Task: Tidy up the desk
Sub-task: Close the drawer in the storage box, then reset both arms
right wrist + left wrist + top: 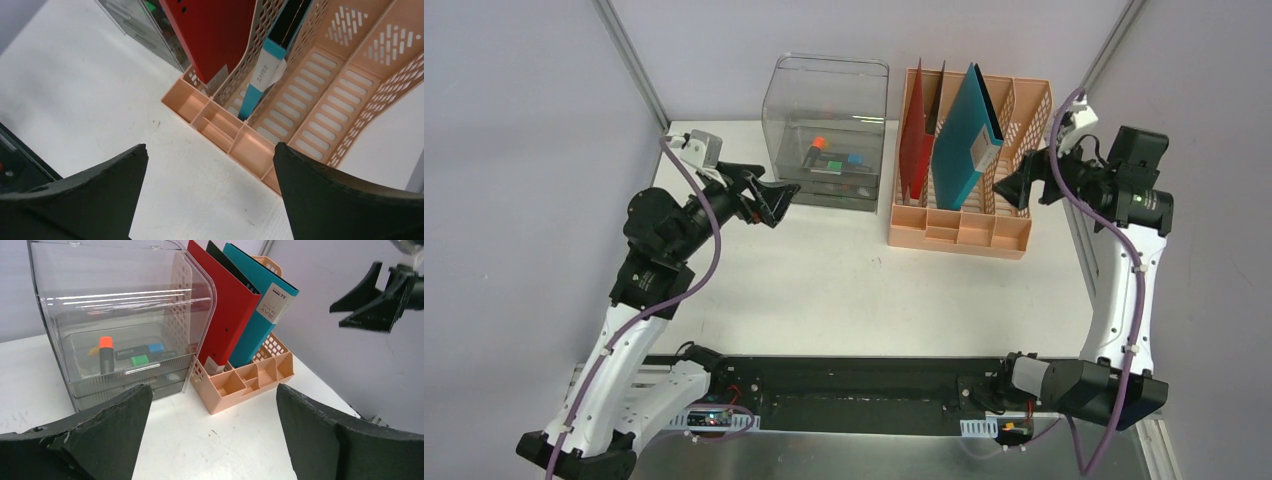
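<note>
The white desk (824,290) holds a clear drawer box (827,130) and a peach file rack (964,225) at the back. My left gripper (781,203) hovers open just left of the box's front, nothing between its fingers. In the left wrist view this gripper (212,390) faces the box (120,315) and the rack (240,385). My right gripper (1014,185) hangs open over the rack's right side. In the right wrist view it (210,146) looks down on the rack's front compartments (220,125), empty-handed.
Orange-capped (105,352), green (139,360) and blue (156,347) markers lie inside the box. A red folder (914,150) and a teal folder (964,140) stand in the rack. Grey walls and aluminium rails border the desk.
</note>
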Controlling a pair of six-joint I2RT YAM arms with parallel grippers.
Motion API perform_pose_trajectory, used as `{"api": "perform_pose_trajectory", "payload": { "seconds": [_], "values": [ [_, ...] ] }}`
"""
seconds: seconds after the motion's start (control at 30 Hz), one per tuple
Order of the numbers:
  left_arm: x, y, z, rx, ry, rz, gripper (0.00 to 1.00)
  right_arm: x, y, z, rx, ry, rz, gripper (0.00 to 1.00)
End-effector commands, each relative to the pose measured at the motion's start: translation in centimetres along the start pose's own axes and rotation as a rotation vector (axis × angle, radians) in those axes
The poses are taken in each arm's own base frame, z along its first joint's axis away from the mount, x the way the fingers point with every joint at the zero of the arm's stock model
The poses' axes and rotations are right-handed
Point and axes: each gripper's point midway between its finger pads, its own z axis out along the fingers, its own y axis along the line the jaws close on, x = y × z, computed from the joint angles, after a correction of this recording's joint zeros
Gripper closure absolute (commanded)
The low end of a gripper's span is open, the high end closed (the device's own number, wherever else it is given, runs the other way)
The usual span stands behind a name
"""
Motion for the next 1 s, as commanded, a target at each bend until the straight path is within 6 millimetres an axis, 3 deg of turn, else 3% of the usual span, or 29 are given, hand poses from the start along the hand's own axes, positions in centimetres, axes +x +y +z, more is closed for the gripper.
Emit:
{"api": "perform_pose_trajectory", "payload": {
  "seconds": [0.0, 0.13, 0.3, 0.43, 0.53, 0.73, 0.87, 0.97],
  "values": [
    [-1.0, -1.9, -0.7, 0.065, 0.074, 0.019, 0.01, -6.5, 1.2, -1.3, -0.041, -0.161, 0.063, 0.00],
    [-2.3, -3.4, -0.2, 0.120, 0.083, -0.015, 0.01, -9.9, 2.6, -1.7, -0.158, -0.205, 0.106, 0.00],
    [-2.9, -2.8, 0.7, 0.081, 0.112, -0.018, 0.01, -12.6, 5.5, -3.3, -0.329, -0.236, 0.035, 0.00],
    [-4.9, -3.1, 1.2, 0.071, 0.103, 0.008, 0.01, -14.3, 5.7, -4.1, -0.341, -0.255, 0.060, 0.00],
    [-6.3, -3.1, 1.4, 0.053, 0.102, 0.037, 0.01, -15.5, 4.9, -4.5, -0.273, -0.273, 0.125, 0.00],
    [-8.6, -2.4, 1.4, -0.011, 0.086, 0.112, 0.01, -16.2, 2.2, -5.3, -0.056, -0.308, 0.209, 0.00],
    [-9.5, -0.7, 0.6, -0.115, 0.063, 0.172, 0.01, -15.7, 2.0, -6.0, -0.006, -0.324, 0.217, 0.00],
    [-9.6, -0.5, -0.1, -0.133, 0.067, 0.204, 0.01, -15.0, 2.3, -6.3, 0.002, -0.332, 0.227, 0.00]
  ]
}}
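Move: The closed drawer's front in the clear storage box lies about 15 cm ahead of the left hand, 7 cm to its right and 33 cm below. From that hand, the red folder stands some 17 cm ahead and 24 cm right, and the orange rack's middle about 16 cm ahead and 34 cm right, both well below. From the right hand, the drawer front is about 10 cm ahead, 33 cm left and 26 cm down, the rack roughly 11 cm ahead, 6 cm left and 22 cm down. Touching nothing, both open hands climb away from the desk. The left goes up some 9 cm, clear of the shut drawer, with only a small sway and a slight roll. The right rises faster, about 15 cm above and away from the rack, swaying left and back again, and rolls its left side up roughly 20 degrees. ##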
